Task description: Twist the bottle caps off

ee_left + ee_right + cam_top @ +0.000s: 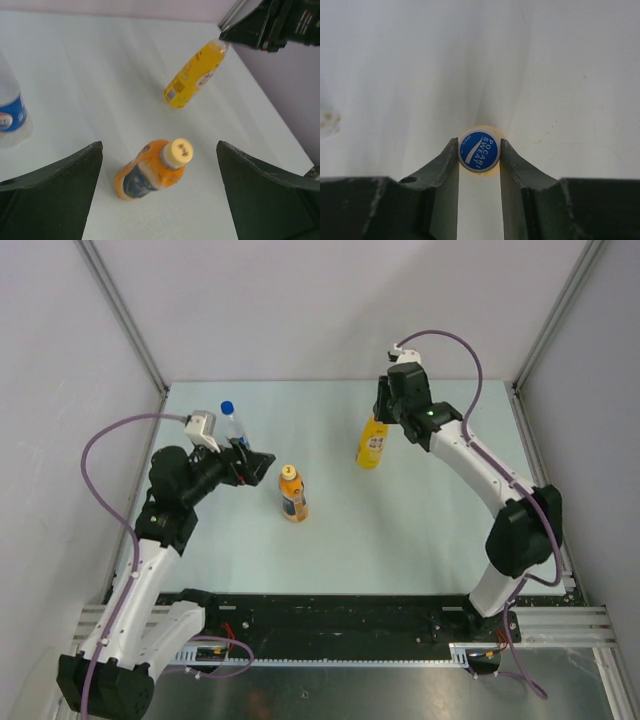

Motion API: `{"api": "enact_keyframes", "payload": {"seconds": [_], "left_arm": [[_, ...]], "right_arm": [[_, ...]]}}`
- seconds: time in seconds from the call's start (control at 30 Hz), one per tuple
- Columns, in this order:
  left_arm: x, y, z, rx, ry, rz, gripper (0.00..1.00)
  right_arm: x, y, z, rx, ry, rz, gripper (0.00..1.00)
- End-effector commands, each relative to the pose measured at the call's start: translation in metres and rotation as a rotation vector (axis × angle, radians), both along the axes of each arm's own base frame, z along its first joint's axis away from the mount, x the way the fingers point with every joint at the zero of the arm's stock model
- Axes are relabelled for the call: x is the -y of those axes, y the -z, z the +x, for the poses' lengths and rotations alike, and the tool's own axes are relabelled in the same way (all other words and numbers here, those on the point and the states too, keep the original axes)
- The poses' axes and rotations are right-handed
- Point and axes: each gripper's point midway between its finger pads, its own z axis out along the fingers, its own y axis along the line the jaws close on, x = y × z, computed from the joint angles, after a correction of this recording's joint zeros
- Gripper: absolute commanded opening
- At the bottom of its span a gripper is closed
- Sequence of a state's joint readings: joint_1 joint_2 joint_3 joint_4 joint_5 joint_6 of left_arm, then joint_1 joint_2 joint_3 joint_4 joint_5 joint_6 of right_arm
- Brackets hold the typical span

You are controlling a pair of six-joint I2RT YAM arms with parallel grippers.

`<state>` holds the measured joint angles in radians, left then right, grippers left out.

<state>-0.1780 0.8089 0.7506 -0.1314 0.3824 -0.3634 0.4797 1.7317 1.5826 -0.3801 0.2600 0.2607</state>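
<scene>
The tall yellow juice bottle [372,443] stands upright at the back right of the table. My right gripper [384,414] is above it, shut on its cap [479,150], which is white-rimmed with a blue printed top; the fingers [447,160] press it from both sides. The shorter orange bottle [292,495] with a dark label and a pale cap [178,152] stands mid-table. My left gripper [256,465] is open and empty, just left of it and apart from it. The clear water bottle [233,424] with a blue cap [227,408] stands behind the left gripper.
Grey enclosure walls with metal corner posts [125,315] close in the pale table [400,540] on three sides. The arm bases and a black rail [330,615] run along the near edge. The water bottle's blue label [11,115] shows at the left wrist view's left edge.
</scene>
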Motion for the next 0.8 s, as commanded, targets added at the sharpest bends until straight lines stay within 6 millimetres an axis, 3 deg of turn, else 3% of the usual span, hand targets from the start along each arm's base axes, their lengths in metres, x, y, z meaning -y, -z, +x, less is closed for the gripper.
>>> {"api": "enact_keyframes", "payload": {"seconds": [0.0, 0.2, 0.37, 0.53, 0.77], "left_arm": [[0.011, -0.076, -0.001, 0.144, 0.074, -0.047, 0.99], [0.035, -0.142, -0.01, 0.215, 0.152, -0.081, 1.0], [0.065, -0.163, -0.018, 0.199, 0.262, -0.075, 0.99], [0.099, -0.148, -0.024, 0.134, 0.403, -0.031, 0.99], [0.148, -0.091, -0.033, 0.009, 0.6, 0.048, 1.0]], "right_arm": [[0.003, -0.08, -0.034, 0.1, -0.069, 0.153, 0.0], [0.012, -0.116, -0.088, 0.076, -0.196, 0.291, 0.0], [0.013, -0.135, -0.124, 0.041, -0.319, 0.413, 0.0], [0.003, -0.134, -0.146, -0.052, -0.454, 0.529, 0.0], [0.0, -0.112, -0.154, -0.19, -0.529, 0.603, 0.0]]}}
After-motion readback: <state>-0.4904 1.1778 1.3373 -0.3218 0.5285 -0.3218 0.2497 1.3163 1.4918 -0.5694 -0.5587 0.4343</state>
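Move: My right fingers already grip the yellow bottle by its cap, its middle hanging about 10 cm below them, 2 cm left and 1 cm back. My open left gripper waits some 18 cm back, 28 cm left and 3 cm higher. From the left hand, the yellow bottle lies about 17 cm ahead, 26 cm right and 13 cm down; the orange bottle 3 cm ahead, 8 cm right, 15 cm down; the blue-capped bottle 21 cm ahead, 5 cm left, 14 cm down. Keeping the cap pinched, I draw my right hand back about 14 cm and up 15, easing down a little at the end, while rolling and turning it so the bottle's base swings to my left. My left hand, still wide open, climbs steeply, then crosses right towards the bottle while sinking part of the way, turning clockwise about 25 degrees to face it. ##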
